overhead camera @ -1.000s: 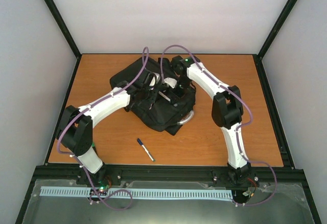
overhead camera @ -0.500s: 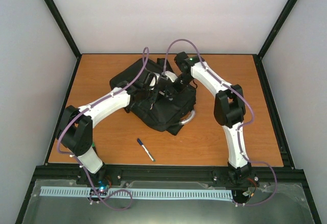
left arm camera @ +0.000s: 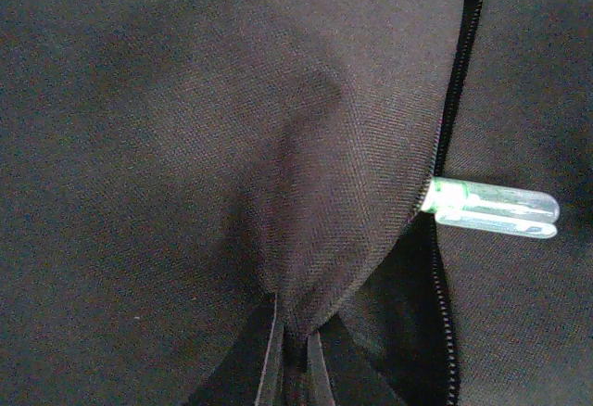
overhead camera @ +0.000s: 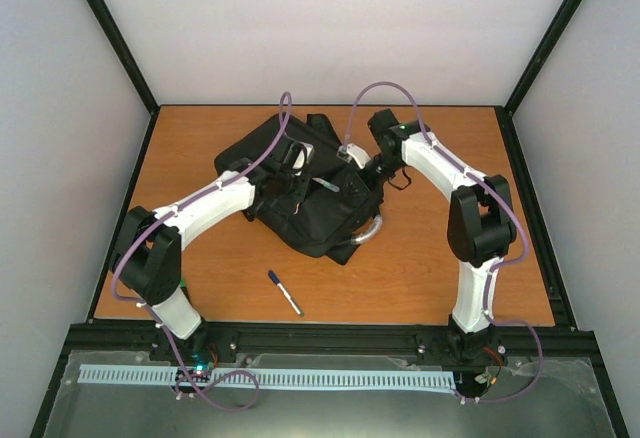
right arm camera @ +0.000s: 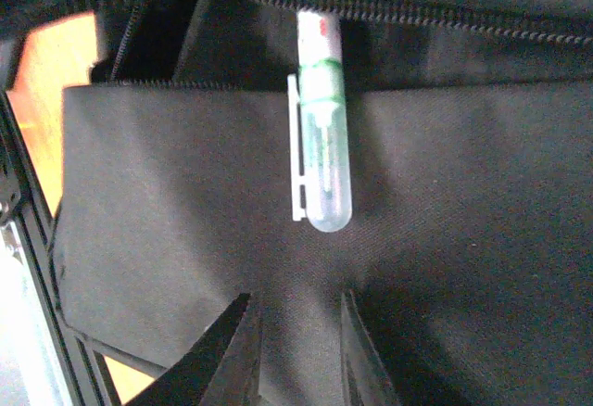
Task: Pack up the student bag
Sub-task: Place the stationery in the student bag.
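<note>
The student bag (overhead camera: 310, 213) lies in the middle of the table, black, with its grey handle (overhead camera: 372, 228) toward the near right. My left gripper (left arm camera: 295, 346) is shut on a pinched fold of the bag's fabric (left arm camera: 315, 193) beside an open zipper. A pen with a clear cap over a green tip (right arm camera: 320, 146) sticks halfway out of that pocket opening, and the top view shows the same pen (overhead camera: 328, 186). My right gripper (right arm camera: 296, 332) hovers just short of the pen's cap, open, with only bag fabric (right arm camera: 185, 202) beneath and nothing between its fingers.
A blue-capped pen (overhead camera: 285, 292) lies on the wooden table (overhead camera: 450, 258) in front of the bag. Black frame rails edge the table. The right arm's elbow (overhead camera: 480, 223) stands over the table's right side.
My right gripper has drawn back to the right, off the pen, and its jaws have parted. The pen stays stuck in the pocket. The left arm has not moved.
</note>
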`<action>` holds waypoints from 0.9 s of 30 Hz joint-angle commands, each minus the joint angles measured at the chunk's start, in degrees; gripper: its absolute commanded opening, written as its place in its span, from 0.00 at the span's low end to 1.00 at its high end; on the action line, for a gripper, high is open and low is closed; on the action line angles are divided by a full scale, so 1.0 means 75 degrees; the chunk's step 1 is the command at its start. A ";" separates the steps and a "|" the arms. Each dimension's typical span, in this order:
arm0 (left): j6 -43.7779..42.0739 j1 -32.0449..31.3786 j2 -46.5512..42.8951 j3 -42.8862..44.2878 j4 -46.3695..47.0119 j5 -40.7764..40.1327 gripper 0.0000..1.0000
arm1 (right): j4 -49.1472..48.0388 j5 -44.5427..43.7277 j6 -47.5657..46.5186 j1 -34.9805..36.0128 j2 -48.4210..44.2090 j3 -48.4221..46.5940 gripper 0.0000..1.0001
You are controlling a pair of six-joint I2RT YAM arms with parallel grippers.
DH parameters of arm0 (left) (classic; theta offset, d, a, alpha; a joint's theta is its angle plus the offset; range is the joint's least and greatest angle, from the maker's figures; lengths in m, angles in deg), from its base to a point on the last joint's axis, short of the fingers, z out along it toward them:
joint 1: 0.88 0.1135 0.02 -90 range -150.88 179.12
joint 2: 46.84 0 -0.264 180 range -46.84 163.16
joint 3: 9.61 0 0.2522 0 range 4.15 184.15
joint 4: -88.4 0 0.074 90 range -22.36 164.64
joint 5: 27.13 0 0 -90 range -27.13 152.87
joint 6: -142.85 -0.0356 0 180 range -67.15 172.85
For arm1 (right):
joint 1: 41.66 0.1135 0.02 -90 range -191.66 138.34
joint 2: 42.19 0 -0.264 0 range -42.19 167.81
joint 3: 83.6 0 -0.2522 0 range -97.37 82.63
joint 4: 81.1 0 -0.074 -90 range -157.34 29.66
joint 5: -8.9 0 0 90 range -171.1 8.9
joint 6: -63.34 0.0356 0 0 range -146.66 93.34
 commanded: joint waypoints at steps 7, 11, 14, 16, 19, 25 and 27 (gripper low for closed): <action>-0.0086 -0.0078 -0.0271 0.0125 0.0335 0.0352 0.01 | -0.0528 0.0441 0.0044 0.0044 0.0279 0.0079 0.12; -0.0094 -0.0078 -0.0266 0.0125 0.0331 0.0356 0.02 | -0.0535 0.0501 0.0113 0.0050 0.0557 -0.0180 0.12; -0.0087 -0.0078 -0.0265 0.0125 0.0341 0.0344 0.02 | -0.0561 0.0534 0.0194 0.0050 0.0768 -0.0420 0.11; -0.0086 -0.0071 -0.0264 0.0125 0.0347 0.0341 0.01 | -0.0594 0.0572 0.0261 0.0067 0.0915 -0.0620 0.11; -0.0086 -0.0078 -0.0252 0.0125 0.0347 0.0347 0.02 | -0.0550 0.0598 0.0361 0.0121 0.1211 -0.0998 0.10; -0.0087 -0.0078 -0.0218 0.0137 0.0335 0.0326 0.02 | -0.0466 0.0868 0.0607 0.0346 0.1736 -0.1804 0.10; -0.0096 -0.0077 -0.0218 0.0137 0.0329 0.0308 0.02 | -0.0484 0.0922 0.0667 0.0425 0.1858 -0.1972 0.10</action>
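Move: The capped pen, sticking out of the bag's opening, lies about 5 cm to the right hand's left, 3 cm ahead and 2 cm below. The zipped edge where the pen goes in is some 7 cm left and 4 cm ahead; the bag's grey handle is about 6 cm right, 8 cm back and lower. From the left hand, the pen is roughly 6 cm right, 2 cm ahead and slightly lower. Left and forward in about equal parts, some 6 cm in all, the right hand goes along the pen to the bag's zipped edge, after a small dip of about 1 cm. Its fingers first close from a third open to nearly shut with nothing between them, then push the pen's end inward. The left hand stays still, keeping its pinch on the bag's flap. ##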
